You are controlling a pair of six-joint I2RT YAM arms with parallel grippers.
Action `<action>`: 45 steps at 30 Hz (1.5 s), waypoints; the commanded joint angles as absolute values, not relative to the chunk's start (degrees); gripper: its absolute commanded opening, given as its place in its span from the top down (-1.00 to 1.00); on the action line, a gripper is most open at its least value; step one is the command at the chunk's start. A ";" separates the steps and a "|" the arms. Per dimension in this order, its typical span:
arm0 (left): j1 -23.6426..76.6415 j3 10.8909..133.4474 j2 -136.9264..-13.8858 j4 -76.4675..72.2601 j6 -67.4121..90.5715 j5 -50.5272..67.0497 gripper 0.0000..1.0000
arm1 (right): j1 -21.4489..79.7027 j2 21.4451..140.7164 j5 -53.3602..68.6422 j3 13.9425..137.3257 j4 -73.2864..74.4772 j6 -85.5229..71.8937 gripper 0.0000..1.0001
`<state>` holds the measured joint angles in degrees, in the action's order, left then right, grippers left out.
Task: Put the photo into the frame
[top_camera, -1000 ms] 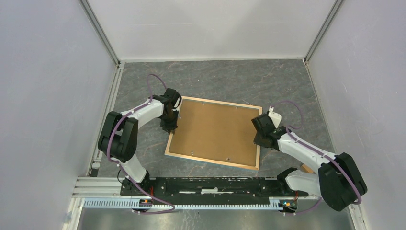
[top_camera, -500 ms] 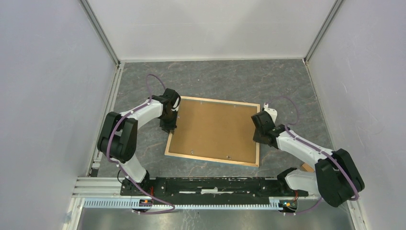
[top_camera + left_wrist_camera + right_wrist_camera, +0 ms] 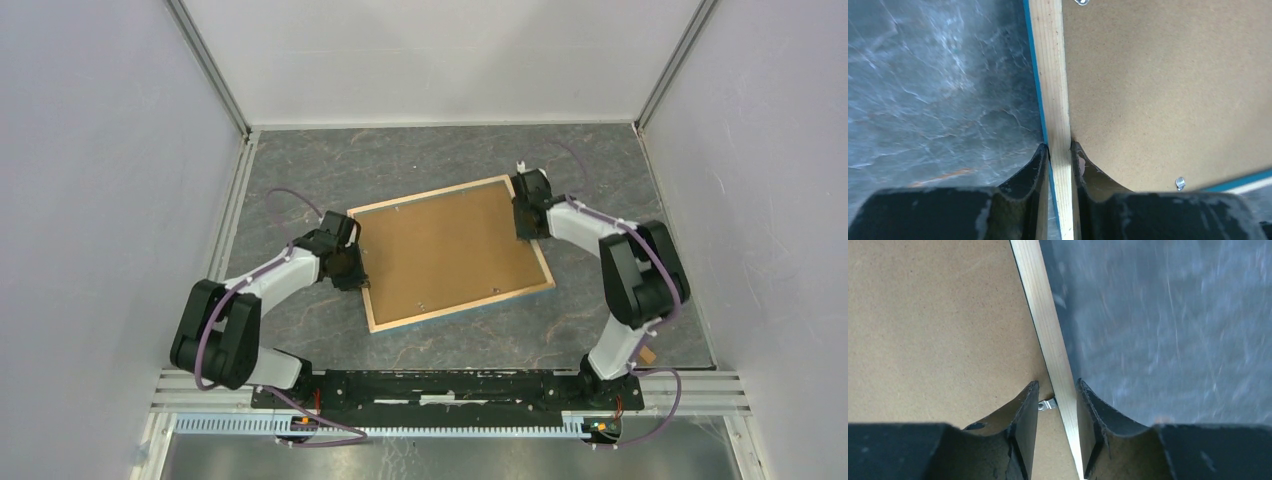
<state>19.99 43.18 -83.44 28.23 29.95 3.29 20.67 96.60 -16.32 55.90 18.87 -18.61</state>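
The frame (image 3: pixel 430 195) lies back-up and askew on the table, light wood rim around a brown backing board (image 3: pixel 450 250). The photo is hidden. My left gripper (image 3: pixel 352 270) is at the frame's left side. In the left wrist view this gripper (image 3: pixel 1059 146) is shut on the wood rim (image 3: pixel 1050 75), with a blue edge showing beside it. My right gripper (image 3: pixel 522 222) is at the middle of the frame's right side. In the right wrist view it (image 3: pixel 1058 384) straddles the rim (image 3: pixel 1040 315), open, with a gap and a metal tab (image 3: pixel 1047 404) between the inner finger and the wood.
The tabletop (image 3: pixel 420 155) is dark grey marbled, with white walls on three sides. A metal rail (image 3: pixel 450 385) with the arm bases runs along the near edge. A small tan thing (image 3: pixel 648 353) lies by the right arm's base.
The frame has swung counter-clockwise on the table. My right gripper moved away, and my left gripper barely moved.
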 commanded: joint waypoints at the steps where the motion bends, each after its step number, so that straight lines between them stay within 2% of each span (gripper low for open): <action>1: 21.54 32.27 -81.16 21.31 41.25 17.93 0.85 | 22.03 103.53 -4.59 68.89 20.90 -13.18 0.12; 6: 21.56 29.18 -70.59 25.13 41.84 17.19 0.48 | 22.31 98.48 -5.73 67.36 22.78 -11.41 -0.27; 9: 21.51 30.78 -63.17 28.67 41.63 15.54 0.19 | 22.47 91.93 -5.10 64.41 23.73 -11.40 -0.41; 13: 21.54 37.88 -58.34 31.92 39.11 12.16 -0.31 | 23.51 82.45 -7.01 58.06 24.74 -13.10 -0.51; 16: 21.51 44.49 -60.00 32.77 35.36 8.69 -0.70 | 24.56 77.71 -8.35 54.35 27.32 -16.22 -0.53; 19: 21.49 52.79 -66.04 32.20 31.74 5.29 -0.91 | 24.73 74.57 -6.42 50.26 29.76 -19.57 -0.53; 26: 20.87 66.44 -85.70 22.80 29.43 4.67 -1.00 | 24.52 63.31 -7.02 37.54 24.54 -25.52 -0.59; 29: 20.73 71.99 -95.07 18.78 27.22 6.02 -1.00 | 23.89 58.81 -4.46 31.93 20.72 -28.34 -0.75; 35: 20.26 87.30 -111.31 23.81 20.56 10.28 -1.00 | 20.16 56.40 5.08 24.62 14.61 -31.65 -0.83; 41: 20.25 92.86 -118.93 27.37 17.08 14.98 -1.00 | 19.86 58.76 5.82 25.67 15.66 -29.86 -0.82; 45: 20.28 92.21 -120.41 26.74 16.42 15.56 -0.99 | 19.73 59.68 6.38 24.64 14.14 -30.30 -0.83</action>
<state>20.47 90.59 -118.83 25.47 21.32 12.53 20.08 58.89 4.78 24.80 17.41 -29.74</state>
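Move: My left hand still grips the frame's left rail. The stretch of far rail it goes to next is about 22 cm ahead and 10 cm right of it, the far left corner 19 cm ahead and 4 cm left. My right fingers straddle the right rail; the near rail spot they go for is some 14 cm back and 2 cm left, with the near right corner 13 cm back and 6 cm right. All this is roughly level with the hands. I finish swinging the frame counter-clockwise: my left hand drags its rail back about 5 cm while my right travels 4 cm forward along its side. I open both hands and lift clear. The left arcs high, forward and right to hover over the far rail; the right rises, comes back and down to the near rail by the right corner, rolling some 25 degrees, fingers wide. ##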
